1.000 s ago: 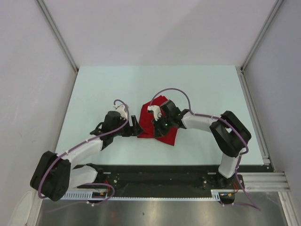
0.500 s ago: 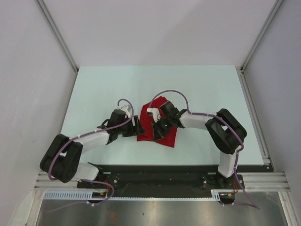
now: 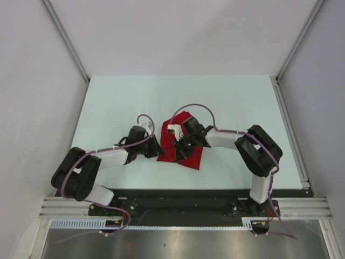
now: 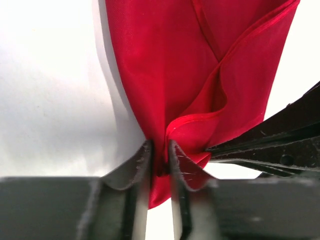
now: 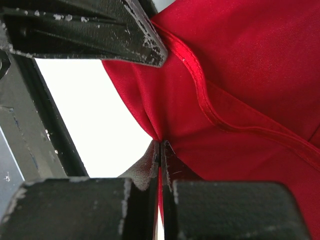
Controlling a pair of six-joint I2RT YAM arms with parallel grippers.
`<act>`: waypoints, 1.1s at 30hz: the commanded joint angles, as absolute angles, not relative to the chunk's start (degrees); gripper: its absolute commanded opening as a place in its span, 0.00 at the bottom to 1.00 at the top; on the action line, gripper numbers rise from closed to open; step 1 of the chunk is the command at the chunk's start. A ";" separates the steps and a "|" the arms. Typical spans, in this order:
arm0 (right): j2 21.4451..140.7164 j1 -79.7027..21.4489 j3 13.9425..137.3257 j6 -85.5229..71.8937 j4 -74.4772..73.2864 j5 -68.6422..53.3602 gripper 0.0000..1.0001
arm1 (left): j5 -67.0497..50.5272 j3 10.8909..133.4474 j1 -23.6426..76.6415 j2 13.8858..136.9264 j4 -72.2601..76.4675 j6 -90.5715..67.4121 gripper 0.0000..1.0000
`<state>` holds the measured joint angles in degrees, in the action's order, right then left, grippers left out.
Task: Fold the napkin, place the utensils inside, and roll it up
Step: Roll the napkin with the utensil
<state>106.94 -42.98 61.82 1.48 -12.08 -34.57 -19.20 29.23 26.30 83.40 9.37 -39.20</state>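
Note:
The red napkin [image 3: 192,157] lies bunched at the table's middle, between the two grippers. My left gripper [image 3: 160,150] is at its left edge. In the left wrist view the left gripper [image 4: 160,150] is shut on a fold of the napkin [image 4: 165,75]. My right gripper [image 3: 179,153] comes in from the right, over the cloth. In the right wrist view the right gripper [image 5: 160,145] is shut on a thin pinch of the napkin [image 5: 250,90]. The two grippers sit close together. The utensils are out of view.
The pale green table [image 3: 108,102] has grey walls on three sides and metal rails along them. A black base rail [image 3: 178,197] runs along the near edge. The right arm's elbow [image 3: 259,148] stands right of the napkin.
My left gripper has slid right to the napkin's left edge and closed on the cloth. The right gripper stays shut on the napkin and has shifted slightly toward the near edge.

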 commanded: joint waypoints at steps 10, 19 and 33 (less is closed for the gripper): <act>94.14 -52.09 56.44 2.19 -1.68 -13.50 0.64 | -22.94 33.83 26.28 85.87 2.99 -36.04 0.00; 94.74 -65.82 48.88 8.61 8.52 16.92 0.75 | -28.29 35.68 22.24 88.33 0.44 -35.42 0.00; 104.14 -71.54 47.64 14.50 16.44 34.08 0.76 | -28.30 37.44 21.09 88.94 -2.73 -33.75 0.00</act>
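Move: The napkin's near-left end lies between the left hand's half-open fingers. The right hand still pinches the napkin's near edge; the near-left end is roughly 5 cm to its left, about level forward and at much the same height. From the right hand, the napkin's near-right corner lies some 10 cm right, 6 cm back and 2 cm down; its far corner is about 20 cm ahead, 4 cm right and 2 cm down. Left fingers close on the napkin; right lets go, arcs about 5 cm up-back-left, then returns open, fingers swung forward. ##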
